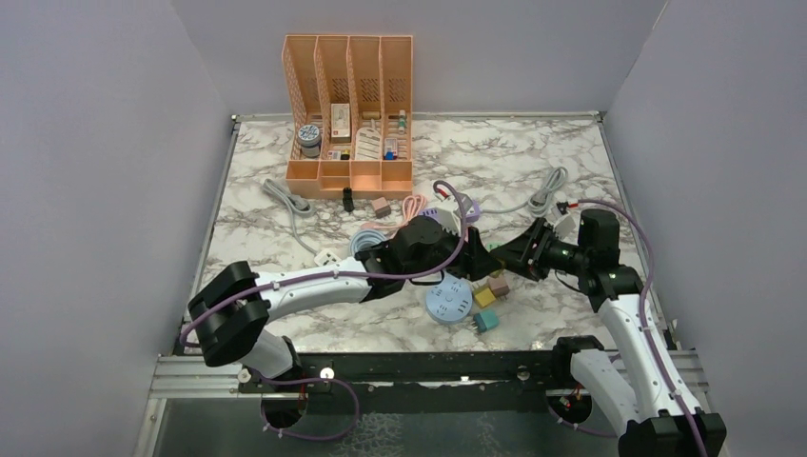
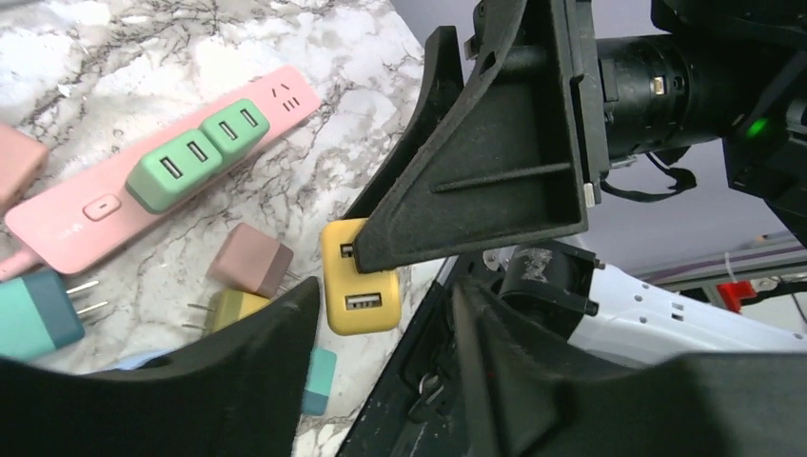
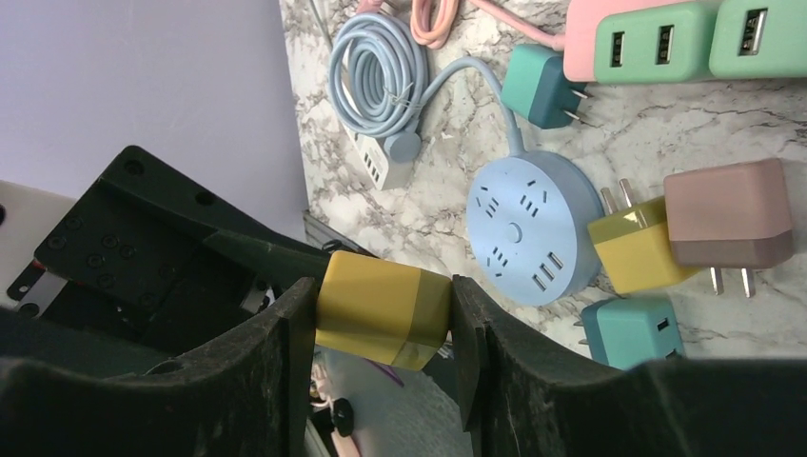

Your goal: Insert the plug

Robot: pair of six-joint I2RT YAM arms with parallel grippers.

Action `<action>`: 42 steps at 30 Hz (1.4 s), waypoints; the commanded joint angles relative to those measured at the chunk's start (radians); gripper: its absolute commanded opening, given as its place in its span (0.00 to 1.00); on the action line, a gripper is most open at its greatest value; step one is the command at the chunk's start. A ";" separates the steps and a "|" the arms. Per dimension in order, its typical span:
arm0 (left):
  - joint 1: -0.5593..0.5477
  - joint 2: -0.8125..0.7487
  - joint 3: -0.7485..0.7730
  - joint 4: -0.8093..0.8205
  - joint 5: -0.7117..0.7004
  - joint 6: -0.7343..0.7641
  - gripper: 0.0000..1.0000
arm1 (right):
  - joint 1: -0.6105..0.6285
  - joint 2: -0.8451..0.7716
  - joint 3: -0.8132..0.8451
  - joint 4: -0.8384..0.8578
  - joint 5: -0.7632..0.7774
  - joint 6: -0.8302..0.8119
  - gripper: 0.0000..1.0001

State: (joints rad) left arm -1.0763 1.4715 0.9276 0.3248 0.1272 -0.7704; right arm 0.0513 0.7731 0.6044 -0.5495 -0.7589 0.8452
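A yellow plug (image 3: 383,309) hangs above the table, with my right gripper (image 3: 383,300) shut on its two sides. In the left wrist view this yellow plug (image 2: 360,295) shows its USB ports just under a right finger (image 2: 476,181). My left gripper (image 2: 385,314) faces it, open, its fingertips on either side of the plug's lower end without touching it. Both grippers meet mid-table, left gripper (image 1: 473,244) against right gripper (image 1: 509,253). The pink power strip (image 2: 162,186) lies on the marble with two green adapters (image 2: 195,157) plugged in.
A round blue socket hub (image 3: 528,228) lies below the grippers. Beside it are loose plugs: yellow (image 3: 639,246), pink-brown (image 3: 731,211), teal (image 3: 628,328). A coiled blue cable (image 3: 376,71) and another teal plug (image 3: 542,86) lie nearby. An orange organizer (image 1: 349,105) stands at the back.
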 commanded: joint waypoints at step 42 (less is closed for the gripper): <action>0.159 -0.286 -0.176 -0.208 0.237 0.886 0.00 | 0.005 -0.032 0.120 -0.117 0.217 -0.052 1.00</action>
State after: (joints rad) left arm -0.9302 1.2049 0.7536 0.1322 0.3286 -0.0261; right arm 0.0532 0.7658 0.7444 -0.6670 -0.6117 0.7898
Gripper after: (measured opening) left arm 0.330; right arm 0.997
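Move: The right hand already holds the yellow plug in its fingertips. For the left hand, still open around it, that plug lies about 1 cm ahead, 1 cm to the right and 2 cm below. From the left hand, the loose yellow plug is level ahead and 1 cm right, the pink plug 2 cm ahead and 4 cm right, and the round socket 1 cm back and 7 cm left, all some 13 cm down. The left fingers close and pinch the yellow plug after sinking nearly 2 cm onto it; the right fingers, until then still gripping, open wide, let go and back off some 2–3 cm, up and to the right. The left hand then carries the plug about 10 cm left, towards the round socket, rolling roughly 40 degrees about its finger line. ##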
